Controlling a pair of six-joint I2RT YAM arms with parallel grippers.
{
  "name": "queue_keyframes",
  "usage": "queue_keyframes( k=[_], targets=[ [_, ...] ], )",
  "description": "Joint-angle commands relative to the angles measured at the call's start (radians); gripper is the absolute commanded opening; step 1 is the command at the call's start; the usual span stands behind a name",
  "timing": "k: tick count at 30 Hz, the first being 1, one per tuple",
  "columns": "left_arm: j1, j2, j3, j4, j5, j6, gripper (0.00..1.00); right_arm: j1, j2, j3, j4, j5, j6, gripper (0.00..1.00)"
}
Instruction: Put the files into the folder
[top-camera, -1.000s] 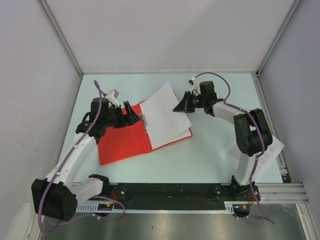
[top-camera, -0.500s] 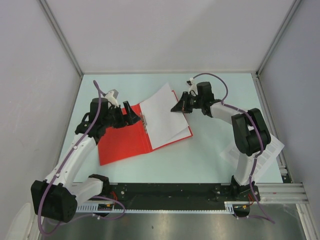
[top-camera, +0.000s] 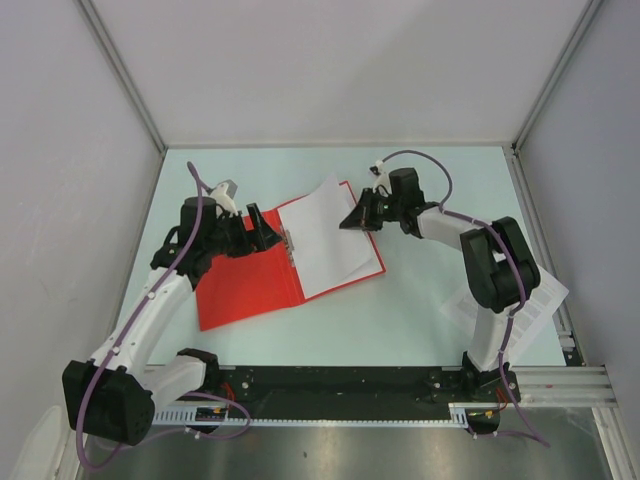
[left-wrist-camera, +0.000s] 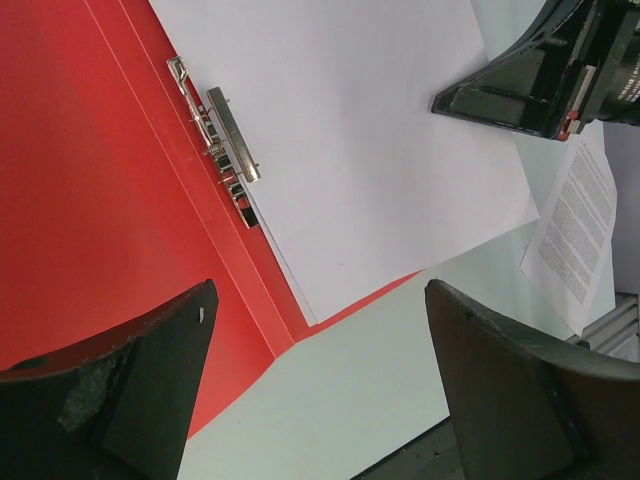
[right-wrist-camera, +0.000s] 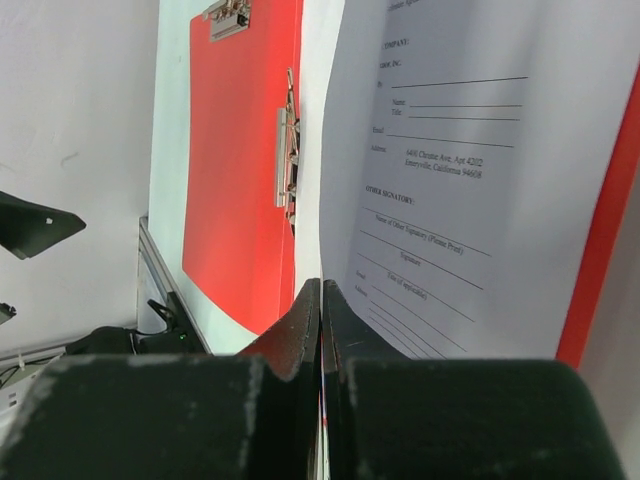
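The red folder (top-camera: 245, 285) lies open on the table, its metal clip (left-wrist-camera: 225, 140) along the spine. The files (top-camera: 325, 235), white printed sheets, rest on its right half. My right gripper (top-camera: 347, 220) is shut on the far right edge of the files (right-wrist-camera: 450, 180), which rise slightly there, and its jaws (right-wrist-camera: 321, 290) are pressed together on the paper. My left gripper (top-camera: 262, 228) hovers open over the folder's spine, near the clip. Its fingers (left-wrist-camera: 120, 400) stand wide apart with nothing between them.
Another printed sheet (top-camera: 545, 300) lies at the table's right edge behind the right arm's base, also seen in the left wrist view (left-wrist-camera: 580, 230). Grey walls enclose the table on three sides. The arm bases sit on the black rail at the near edge.
My right gripper has moved left with the files' edge, sliding the sheets further onto the folder's right half. A red strip now shows at the right edge. The left arm has not moved.
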Motion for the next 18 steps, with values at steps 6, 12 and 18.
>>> queue_keyframes(
  k=[6,12,18],
  targets=[
    [0.013,-0.028,-0.008,0.033,0.027,-0.002,0.91,0.039,-0.032,-0.012,0.057,0.066,0.016,0.0],
    [0.014,-0.03,-0.005,0.025,0.027,0.005,0.91,0.039,-0.032,-0.013,0.053,0.069,0.012,0.0],
    [0.014,-0.017,-0.008,0.042,0.04,-0.004,0.92,0.031,-0.046,-0.015,0.034,0.079,-0.008,0.35]
  ],
)
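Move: My right hand pinches the right edge of the top sheet. The right half of the folder, with its paper stack, has its middle about 2 cm to my left, 5 cm back and some 4 cm below. The metal clasp is around 12 cm left and 4 cm back; the bare red cover's middle is roughly 21 cm left and 11 cm back. From my left hand, the right half's middle lies about 12 cm right, 3 cm ahead and 12 cm down. I ease my right hand a last 1 cm or so to the left, sinking about half a centimetre, to carry the pinched sheet edge farther in over the stack. There I all but stop and open my fingers, about a quarter of their range, ending the pinch with the edge still between them. ##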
